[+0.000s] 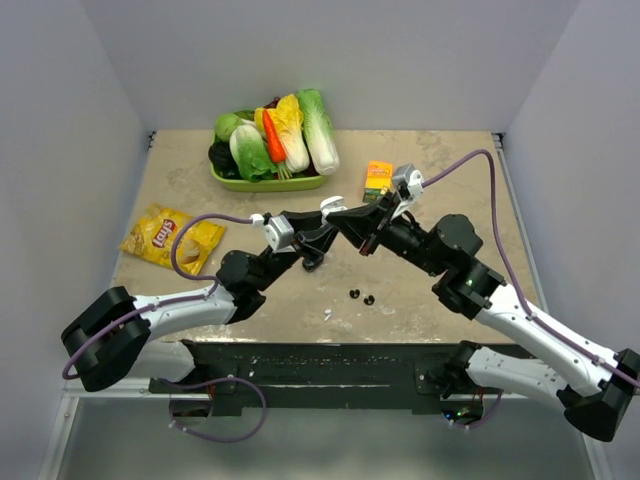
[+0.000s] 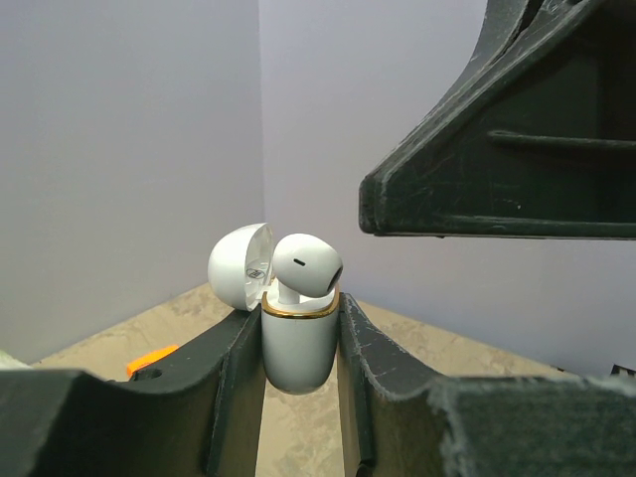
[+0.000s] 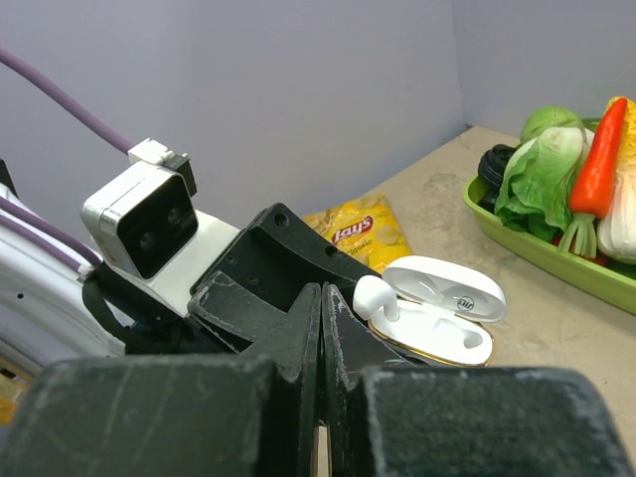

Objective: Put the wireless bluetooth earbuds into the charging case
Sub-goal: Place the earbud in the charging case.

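The white charging case (image 2: pixel 297 350), gold-rimmed with its lid (image 2: pixel 237 266) flipped open, is held off the table with my left gripper (image 2: pixel 298 343) shut on its body. A white earbud (image 2: pixel 306 264) stands in it, its head sticking above the rim. In the right wrist view the same earbud (image 3: pixel 373 296) sits at the left end of the case (image 3: pixel 449 341), just beside my right gripper (image 3: pixel 321 298), which is shut and empty. From above, both grippers meet at the case (image 1: pixel 332 205). Two black earbuds (image 1: pixel 361 297) and a tiny white piece (image 1: pixel 328 314) lie on the table below.
A green tray (image 1: pixel 268 183) of toy vegetables stands at the back. An orange box (image 1: pixel 378 178) lies to its right, close behind the right wrist. A yellow chips bag (image 1: pixel 170 238) lies at the left. Grey walls enclose the table on three sides.
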Tool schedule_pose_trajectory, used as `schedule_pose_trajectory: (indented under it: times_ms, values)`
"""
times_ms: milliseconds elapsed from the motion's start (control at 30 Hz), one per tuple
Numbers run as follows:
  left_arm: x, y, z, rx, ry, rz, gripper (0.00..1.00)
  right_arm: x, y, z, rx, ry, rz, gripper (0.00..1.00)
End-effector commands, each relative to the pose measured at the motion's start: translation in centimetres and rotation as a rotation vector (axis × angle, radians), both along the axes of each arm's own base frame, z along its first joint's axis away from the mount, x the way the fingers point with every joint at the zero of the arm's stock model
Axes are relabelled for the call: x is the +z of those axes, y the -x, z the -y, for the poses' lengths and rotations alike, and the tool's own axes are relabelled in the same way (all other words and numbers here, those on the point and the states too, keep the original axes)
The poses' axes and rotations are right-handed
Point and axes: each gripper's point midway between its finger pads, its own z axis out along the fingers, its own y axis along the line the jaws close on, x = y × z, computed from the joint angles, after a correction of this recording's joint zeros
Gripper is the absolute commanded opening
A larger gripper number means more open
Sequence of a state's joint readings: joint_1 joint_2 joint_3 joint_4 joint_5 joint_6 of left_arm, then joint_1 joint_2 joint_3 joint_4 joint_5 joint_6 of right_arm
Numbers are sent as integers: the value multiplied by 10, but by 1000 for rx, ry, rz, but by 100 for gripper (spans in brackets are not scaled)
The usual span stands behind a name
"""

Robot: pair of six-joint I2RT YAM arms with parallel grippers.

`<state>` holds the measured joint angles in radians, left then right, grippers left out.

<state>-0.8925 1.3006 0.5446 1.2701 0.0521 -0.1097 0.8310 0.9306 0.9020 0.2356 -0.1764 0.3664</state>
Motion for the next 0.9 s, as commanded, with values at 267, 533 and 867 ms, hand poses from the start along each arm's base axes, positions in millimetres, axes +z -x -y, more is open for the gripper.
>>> schedule_pose_trajectory:
  times_ms: [267,533,867]
  values:
    - [122,58,-67,-2,443,390,0,8,-11,-2,-42,3,-14,0]
    - [122,59,-67,-3,443,391,0,12,-11,1,-53,-14,-8,0]
    - [120,57,-68,7,440,384,0,36,6,8,-6,-69,35,37]
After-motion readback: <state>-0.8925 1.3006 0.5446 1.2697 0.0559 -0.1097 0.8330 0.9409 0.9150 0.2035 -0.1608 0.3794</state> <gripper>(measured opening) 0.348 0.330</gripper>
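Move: The white earbud stands head-up in the charging case, roughly 2 cm ahead of the right hand, 1 cm to its left and 2 cm below it. The case's open lid is about 3 cm farther forward than the earbud, level with it sideways and 1 cm higher; the empty socket lies 2 cm ahead of the earbud and 2 cm to its right, 1 cm lower. From the left hand, which holds the case, the earbud is straight above, some 2 cm. With its fingers shut, the right hand dips about 2 cm beside the earbud, also working about 1 cm forward and slightly left while the fingers tip down a few degrees, then lingers low with hardly any travel. It then climbs back some 1.5 cm and draws a little back as its fingers open to about a third, one fingertip ending close to the earbud's head, while the left hand stays put and keeps its pinch on the open case. ##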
